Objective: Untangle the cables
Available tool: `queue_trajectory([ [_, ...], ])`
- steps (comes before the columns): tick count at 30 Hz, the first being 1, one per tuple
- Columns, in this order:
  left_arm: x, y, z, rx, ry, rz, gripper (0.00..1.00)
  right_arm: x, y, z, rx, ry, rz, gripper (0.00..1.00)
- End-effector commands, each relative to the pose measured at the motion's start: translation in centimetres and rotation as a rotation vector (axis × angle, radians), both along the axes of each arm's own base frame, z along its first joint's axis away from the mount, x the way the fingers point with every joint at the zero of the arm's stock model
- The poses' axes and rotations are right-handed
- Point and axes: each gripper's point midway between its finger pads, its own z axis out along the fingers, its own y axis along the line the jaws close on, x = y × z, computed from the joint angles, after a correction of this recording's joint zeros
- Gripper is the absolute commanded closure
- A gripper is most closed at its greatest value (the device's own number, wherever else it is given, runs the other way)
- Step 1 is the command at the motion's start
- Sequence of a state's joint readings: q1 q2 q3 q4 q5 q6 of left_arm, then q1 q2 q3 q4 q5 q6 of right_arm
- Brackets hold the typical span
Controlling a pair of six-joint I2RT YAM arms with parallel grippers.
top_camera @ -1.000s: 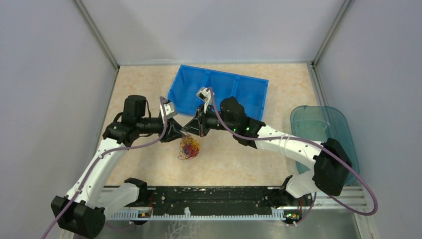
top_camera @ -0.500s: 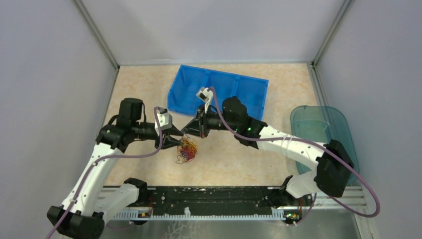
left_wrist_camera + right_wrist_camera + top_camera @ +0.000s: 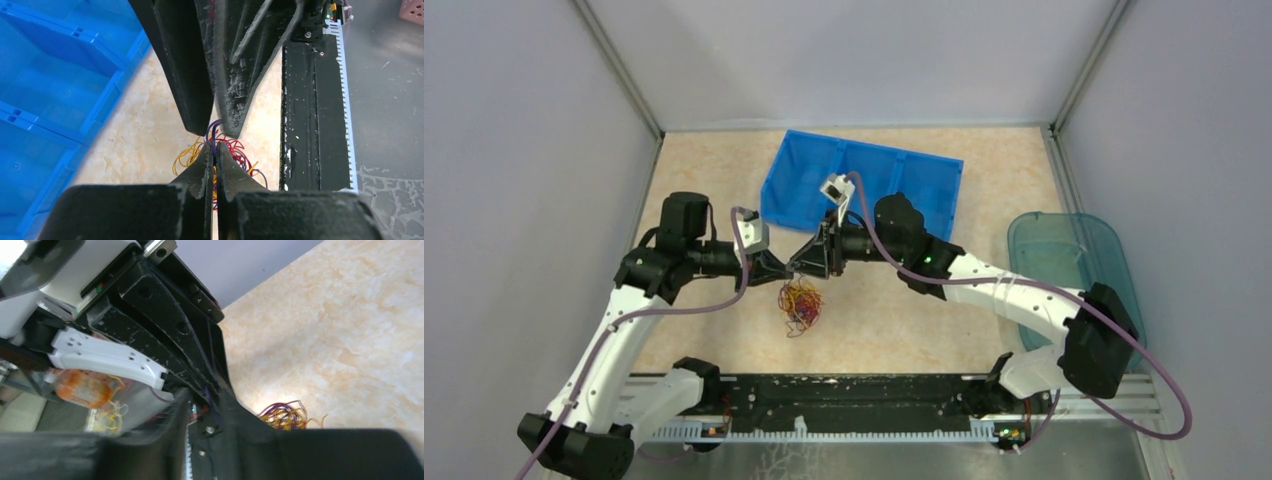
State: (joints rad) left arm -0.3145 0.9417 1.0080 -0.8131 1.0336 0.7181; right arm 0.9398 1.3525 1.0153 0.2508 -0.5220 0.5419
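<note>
The cables (image 3: 801, 303) are a small tangle of red, orange-yellow and purple strands hanging above the beige tabletop, just below where both grippers meet tip to tip. My left gripper (image 3: 784, 268) comes in from the left. In the left wrist view the left gripper (image 3: 214, 150) is shut on a purple strand that rises from the cables (image 3: 239, 153). The same strand loops up between the tips of my right gripper (image 3: 215, 131), whose jaws stand slightly apart and do not pinch it. The right wrist view shows the right gripper (image 3: 202, 401) with the cables (image 3: 285, 416) beyond it.
A blue partitioned bin (image 3: 864, 180) lies right behind the grippers and fills the left of the left wrist view (image 3: 50, 75). A clear teal tub (image 3: 1064, 255) stands at the right. A black rail (image 3: 844, 395) runs along the near table edge.
My left gripper was open beside the tangle; it has closed on a purple strand at the right gripper's tips. The right gripper's jaws have parted a little. The tangle has barely moved.
</note>
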Motion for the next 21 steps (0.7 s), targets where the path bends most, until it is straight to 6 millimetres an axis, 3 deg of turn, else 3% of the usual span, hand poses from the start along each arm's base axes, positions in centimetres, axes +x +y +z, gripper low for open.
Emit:
queue_trajectory([
  [1,0.5,-0.3,2.6,-0.057,-0.054,0.040,1.00,-1.0,-0.9,5.4,0.148,-0.099,0.011,0.59],
  [3,0.8,-0.3,3.1,-0.067,-0.053,0.076,1.00,-0.7,-1.3,5.3,0.151,-0.109,-0.019,0.37],
  [5,1.4,-0.2,3.8,-0.084,-0.054,0.122,1.00,0.1,-1.9,4.6,0.132,-0.127,-0.080,0.28],
  [9,1.7,-0.2,5.3,-0.133,-0.020,0.189,1.00,2.1,-3.9,3.0,0.106,-0.164,-0.248,0.24],
  [13,2.0,-0.4,6.6,-0.185,0.052,0.247,1.00,2.8,-5.1,3.3,0.141,-0.238,-0.322,0.21],
  [21,2.3,-0.6,8.2,-0.237,0.111,0.293,1.00,3.5,-4.7,2.7,0.102,-0.295,-0.356,0.21],
])
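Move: Both hands meet over the table. The left has the purple cable pinched in its shut fingertips, with the rest of the tangle hanging some 10 cm below it and about 1 cm to its right. The right hand's barely parted tips still have the same purple cable between them, the tangle about 12 cm below them and 1 cm back. The blue bin's middle stands roughly 28 cm ahead of either hand and 18 cm to the right, 20 to 25 cm lower. The right hand opens wide to let go of the purple cable, rising a centimetre or two as it does, then backs off about 5 cm to its right and 3 cm forward while sinking again, its wrist turning nearly 20 degrees clockwise. Meanwhile the left keeps its pinch on the purple cable and raises the hanging tangle about 5 cm, drifting 2 cm forward as its fingers swing some 15 degrees counter-clockwise and tip up a little. ##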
